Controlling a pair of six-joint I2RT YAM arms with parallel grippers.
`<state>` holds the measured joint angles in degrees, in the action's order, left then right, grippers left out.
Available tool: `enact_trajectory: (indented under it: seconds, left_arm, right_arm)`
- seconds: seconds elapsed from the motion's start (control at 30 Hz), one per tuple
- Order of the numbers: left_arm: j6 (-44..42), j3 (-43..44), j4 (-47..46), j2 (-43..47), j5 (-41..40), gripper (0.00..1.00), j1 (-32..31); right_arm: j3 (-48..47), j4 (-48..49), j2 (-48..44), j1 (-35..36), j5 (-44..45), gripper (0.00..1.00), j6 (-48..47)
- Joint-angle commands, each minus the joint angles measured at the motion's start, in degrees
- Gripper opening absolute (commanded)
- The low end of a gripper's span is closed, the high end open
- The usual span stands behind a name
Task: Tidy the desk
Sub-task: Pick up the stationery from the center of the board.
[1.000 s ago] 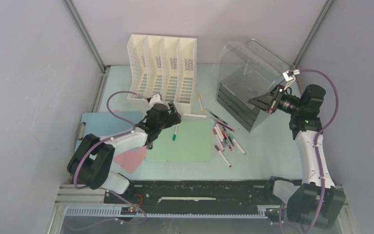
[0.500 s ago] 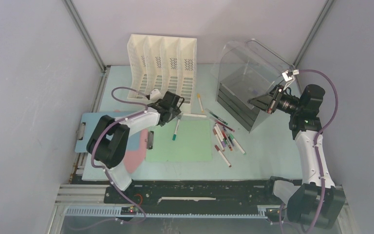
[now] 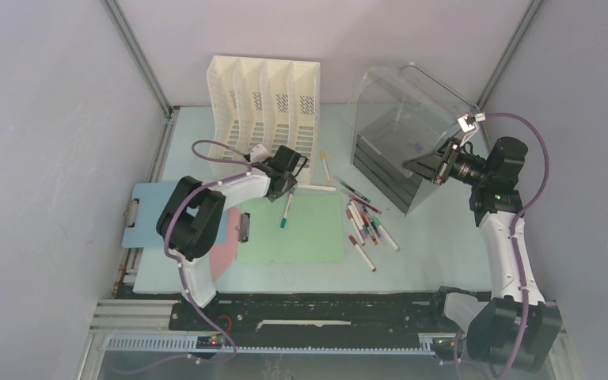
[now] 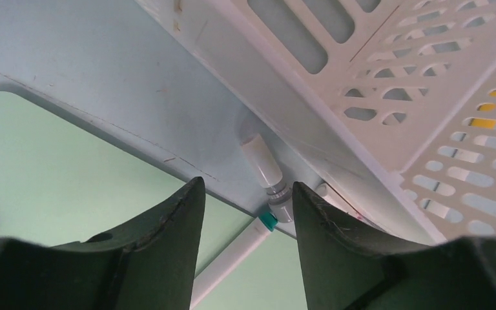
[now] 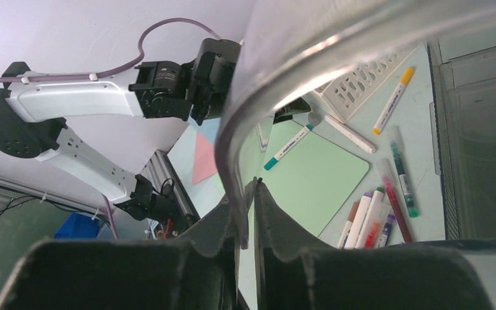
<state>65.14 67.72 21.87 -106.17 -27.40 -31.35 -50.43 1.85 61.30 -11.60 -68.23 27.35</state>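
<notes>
The desk (image 3: 443, 245) is a pale mint tabletop. My left gripper (image 3: 291, 176) hovers low at the foot of the white file rack (image 3: 265, 103). Its jaws (image 4: 247, 184) are open, with nothing between them. Just past the tips lie a white marker with a teal end (image 4: 232, 252) and a short grey-white marker (image 4: 263, 165). My right gripper (image 3: 421, 166) is shut on the edge of the clear lid (image 5: 232, 129) of the transparent drawer box (image 3: 388, 170) and holds it raised.
A green clipboard (image 3: 297, 229) lies mid-desk, with a blue clipboard (image 3: 154, 210) and pink paper (image 3: 222, 253) to its left. Several loose markers (image 3: 366, 226) lie right of the green clipboard. A yellow-tipped marker (image 3: 325, 168) and a white one (image 3: 317, 188) lie near the rack.
My left arm has stretched forward and to the right, bringing its gripper to the rack's foot, and its jaws have narrowed. The right arm and the lid have not moved.
</notes>
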Motion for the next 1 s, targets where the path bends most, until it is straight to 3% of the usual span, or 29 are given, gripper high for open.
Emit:
enact_trajectory:
  seconds: [0.0,0.23,0.37,0.6,0.97]
  left_arm:
    - [1.90,2.07,0.46,-1.97,-2.21,0.58,-0.54]
    - [1.10,2.58,0.11,-3.88,-3.13,0.50,-0.88]
    - [0.83,2.63,0.02,-4.31,-3.34,0.38,-0.90]
    - [0.09,1.77,-0.55,-4.03,-3.43,0.28,-1.04]
    - [-6.21,-5.95,-9.62,6.00,-5.52,0.14,-2.39]
  right_arm:
    - [-2.11,-1.33,-0.17,1.49,-5.18,0.17,0.86]
    - [-2.11,-1.32,-0.13,1.60,-5.33,0.17,0.93]
    - [-2.11,-1.32,-0.04,1.75,-5.35,0.17,0.90]
    - [-2.12,-1.32,-0.04,1.84,-5.35,0.17,0.92]
    - [-2.11,-1.41,-0.21,1.84,-5.37,0.17,0.85]
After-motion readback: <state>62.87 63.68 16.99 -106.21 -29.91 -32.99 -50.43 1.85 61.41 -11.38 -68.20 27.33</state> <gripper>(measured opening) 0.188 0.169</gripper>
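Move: The grey pen I want lies just under my left hand, about 1 cm ahead, 1 cm right and 2 cm below. The teal marker on the green board points back towards me, its middle some 6 cm back and 1 cm right; the white marker is about 10 cm right and 1 cm ahead. The rack's front wall crosses 3 cm straight ahead. From my right hand the pen is roughly 29 cm left, 9 cm ahead and 28 cm down. I sink my left hand the last 1.5 cm or so, straight down onto the grey pen beside the rack's front wall, and bring the half-open fingers together until they pinch its barrel from both sides. With the grip made, I begin to draw back towards the board by about 1 cm, barely rising. ##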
